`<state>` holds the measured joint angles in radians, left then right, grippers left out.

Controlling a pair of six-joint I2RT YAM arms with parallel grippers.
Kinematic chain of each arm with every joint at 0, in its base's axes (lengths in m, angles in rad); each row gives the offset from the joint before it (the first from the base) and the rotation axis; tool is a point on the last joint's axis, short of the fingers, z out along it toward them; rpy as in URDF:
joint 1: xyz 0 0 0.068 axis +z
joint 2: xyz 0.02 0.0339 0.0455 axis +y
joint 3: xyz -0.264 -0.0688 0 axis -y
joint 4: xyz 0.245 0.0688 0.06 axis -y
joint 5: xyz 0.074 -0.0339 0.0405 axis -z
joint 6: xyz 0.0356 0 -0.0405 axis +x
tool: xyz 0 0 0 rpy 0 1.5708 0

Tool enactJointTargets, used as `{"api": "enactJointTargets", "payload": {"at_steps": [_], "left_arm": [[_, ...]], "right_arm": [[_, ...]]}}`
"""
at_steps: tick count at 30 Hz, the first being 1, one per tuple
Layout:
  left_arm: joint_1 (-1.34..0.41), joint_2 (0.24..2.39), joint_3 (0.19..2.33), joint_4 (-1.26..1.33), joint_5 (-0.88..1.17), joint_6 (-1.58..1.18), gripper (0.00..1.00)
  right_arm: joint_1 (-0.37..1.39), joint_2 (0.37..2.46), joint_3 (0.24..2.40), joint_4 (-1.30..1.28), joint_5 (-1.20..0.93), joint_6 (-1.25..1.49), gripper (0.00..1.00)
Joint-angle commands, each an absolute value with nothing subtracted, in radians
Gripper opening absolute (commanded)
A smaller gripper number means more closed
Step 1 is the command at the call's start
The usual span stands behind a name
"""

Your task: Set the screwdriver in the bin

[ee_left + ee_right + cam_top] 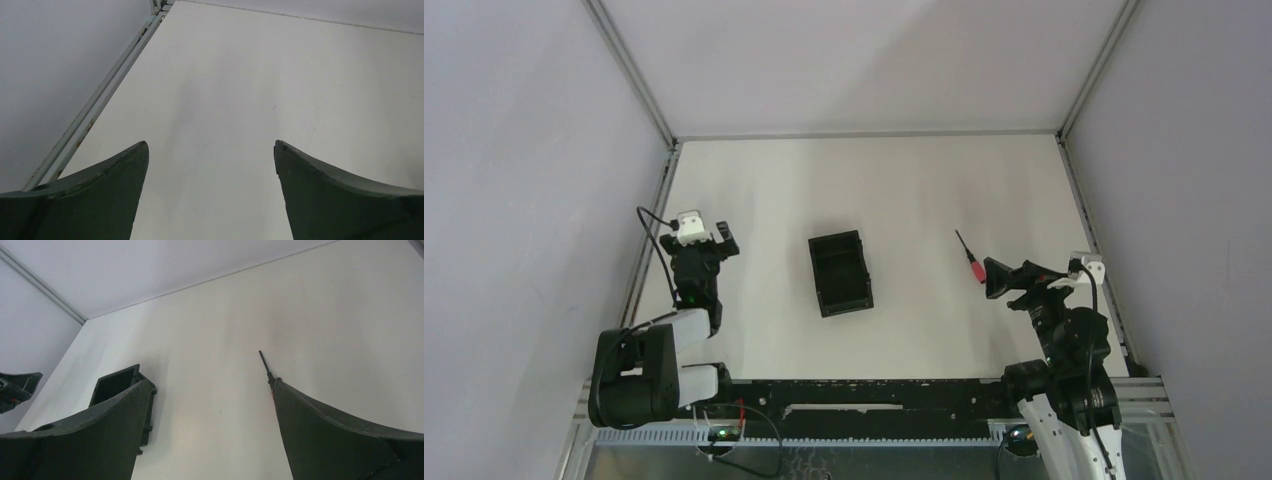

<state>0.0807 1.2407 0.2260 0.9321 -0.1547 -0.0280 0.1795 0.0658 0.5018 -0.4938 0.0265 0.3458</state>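
The screwdriver [970, 258], red-handled with a thin dark shaft, lies on the white table right of centre, its tip pointing away from the arms. In the right wrist view only its shaft [265, 365] shows, and the handle is mostly hidden behind my right-hand finger. My right gripper [1007, 285] [211, 382] stands open just near of the handle, holding nothing. The black bin [840, 272] [112, 385] sits empty near the table's middle. At the left my left gripper [724, 242] [211, 145] is open over bare table, well away from both.
Grey walls with metal rails [649, 240] close in the table on the left, right and back. The black base rail [864, 395] runs along the near edge between the two arm bases. The left arm's gripper [15, 387] shows at the right wrist view's left edge.
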Motion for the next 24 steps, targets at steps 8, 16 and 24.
{"api": "enactJointTargets", "payload": {"at_steps": [8,16,24], "left_arm": [[0.074,1.230,0.238,0.954,-0.161,-0.035,1.00],[0.074,1.229,0.238,0.954,-0.162,-0.035,1.00],[0.075,1.229,0.238,0.954,-0.162,-0.033,1.00]], "right_arm": [[0.186,0.188,0.595,-0.272,0.050,0.287,1.00],[0.187,0.910,1.147,-0.734,0.162,0.138,0.98],[0.151,1.490,1.334,-1.017,0.098,0.090,1.00]]}}
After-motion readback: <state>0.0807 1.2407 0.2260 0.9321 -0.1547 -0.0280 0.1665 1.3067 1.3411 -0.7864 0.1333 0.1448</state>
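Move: The screwdriver lies on the table almost straight ahead of the open right hand, some 14 cm farther out and about 23 cm lower, its shaft tip slanting outward and to the left. The bin stands about 31 cm to the left of the right hand, around 12 cm ahead and 22 cm below. From the idle left hand the screwdriver is roughly 59 cm to the right, about level in reach, and 12 cm below. Towards the screwdriver, still untouched on the table, the right hand swings forward about 15 cm in a fast arc, first up 9 to 10 cm, then just as far down to its starting height, still sinking as it arrives roughly over it. The wrist tips the fingers down by nearly 40 degrees and rolls the hand's left side down some 20; the fingers stay wide open. ##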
